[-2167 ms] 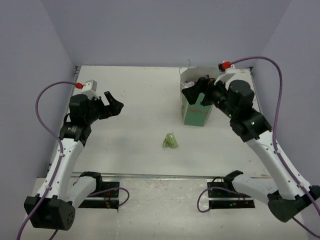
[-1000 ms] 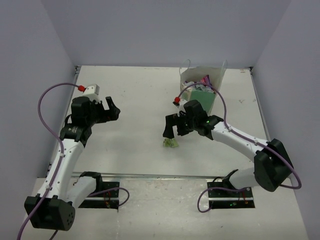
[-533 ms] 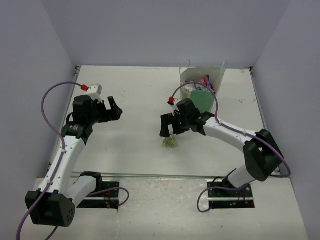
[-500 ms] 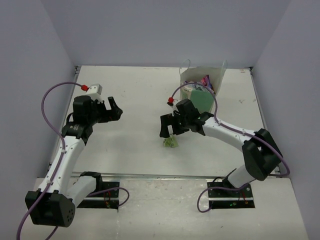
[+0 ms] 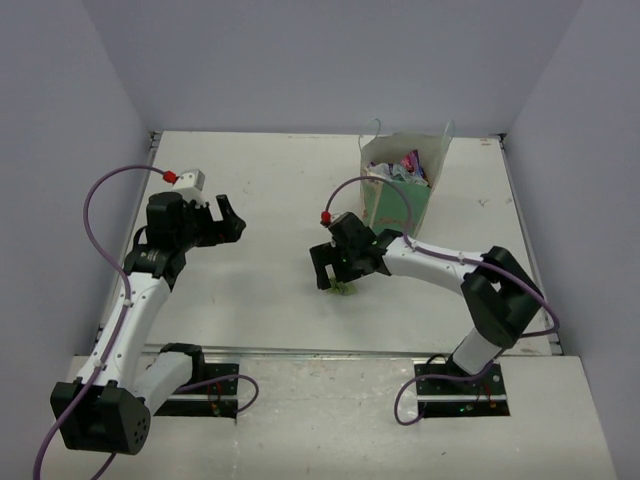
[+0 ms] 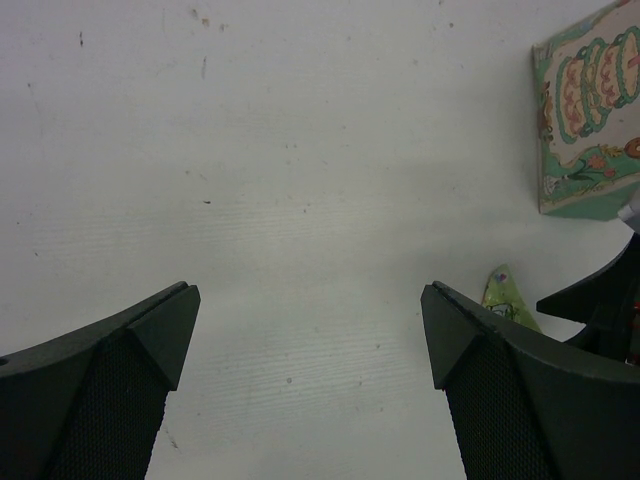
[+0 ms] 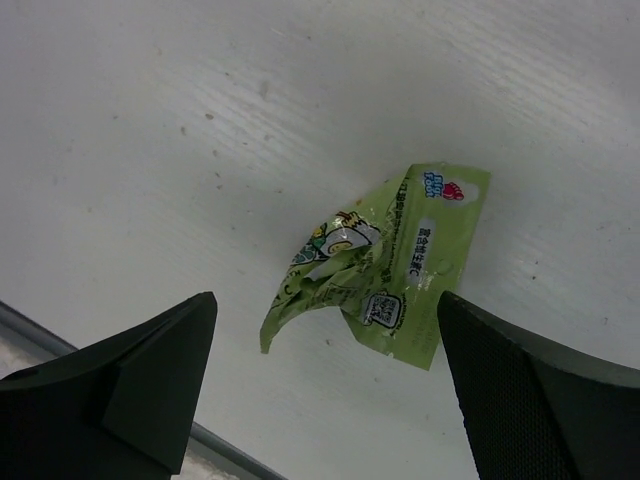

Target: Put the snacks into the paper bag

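Observation:
A small green snack packet lies crumpled on the table; it fills the middle of the right wrist view and shows at the right edge of the left wrist view. My right gripper is open and hangs just above it, one finger on each side, not touching. The mint-green paper bag stands upright at the back right with several colourful packets inside; its printed side shows in the left wrist view. My left gripper is open and empty, out to the left.
A metal rail runs along the table's near edge, just below the green packet. Purple cables loop off both arms. Grey walls close in the table on three sides.
My right arm has left the bag and swung down and to the left, lowering its open gripper over the green packet. The left arm has barely moved.

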Robot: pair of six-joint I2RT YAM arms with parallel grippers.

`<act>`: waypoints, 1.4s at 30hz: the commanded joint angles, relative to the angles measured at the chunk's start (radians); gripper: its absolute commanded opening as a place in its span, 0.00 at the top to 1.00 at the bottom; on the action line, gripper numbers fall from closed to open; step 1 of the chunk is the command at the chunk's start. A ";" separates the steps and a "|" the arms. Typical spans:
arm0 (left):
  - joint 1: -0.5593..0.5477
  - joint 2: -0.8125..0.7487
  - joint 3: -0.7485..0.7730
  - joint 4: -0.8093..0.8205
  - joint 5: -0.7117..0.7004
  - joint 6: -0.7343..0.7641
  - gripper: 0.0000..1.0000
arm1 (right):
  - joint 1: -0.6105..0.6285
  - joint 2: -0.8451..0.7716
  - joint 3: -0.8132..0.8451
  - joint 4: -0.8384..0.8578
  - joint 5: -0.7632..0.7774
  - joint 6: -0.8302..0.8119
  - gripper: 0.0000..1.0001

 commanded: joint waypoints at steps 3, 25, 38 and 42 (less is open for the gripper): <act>-0.003 -0.022 0.001 0.038 0.012 0.021 0.00 | 0.011 0.058 0.040 -0.042 0.096 0.052 0.11; -0.003 -0.028 -0.003 0.038 0.009 0.022 0.00 | 0.016 0.005 0.066 -0.068 0.097 0.052 0.79; -0.003 -0.028 -0.002 0.038 0.011 0.022 0.00 | 0.005 -0.107 0.319 -0.249 0.183 -0.031 0.80; -0.003 -0.027 -0.002 0.038 0.011 0.022 0.00 | -0.030 -0.178 0.410 -0.271 0.166 -0.037 0.78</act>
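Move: The small green snack lies almost right under the open right gripper, roughly 2 cm to its right and about 4 cm below it. The paper bag is its only neighbour: its middle stands some 15 cm ahead of the right gripper, 16 cm to the right and about 7 cm higher. From the idle left gripper, the green snack is about 23 cm to the right, 8 cm back and 17 cm below. Lower the right gripper about 3 cm and slightly to the right onto the green snack, then close the fingers so the tips pinch its narrow crumpled end. Keep that grip and lift about 15 cm, gathering speed and drawing some 4 cm forward towards the paper bag, with the fingers tilting up a little. ##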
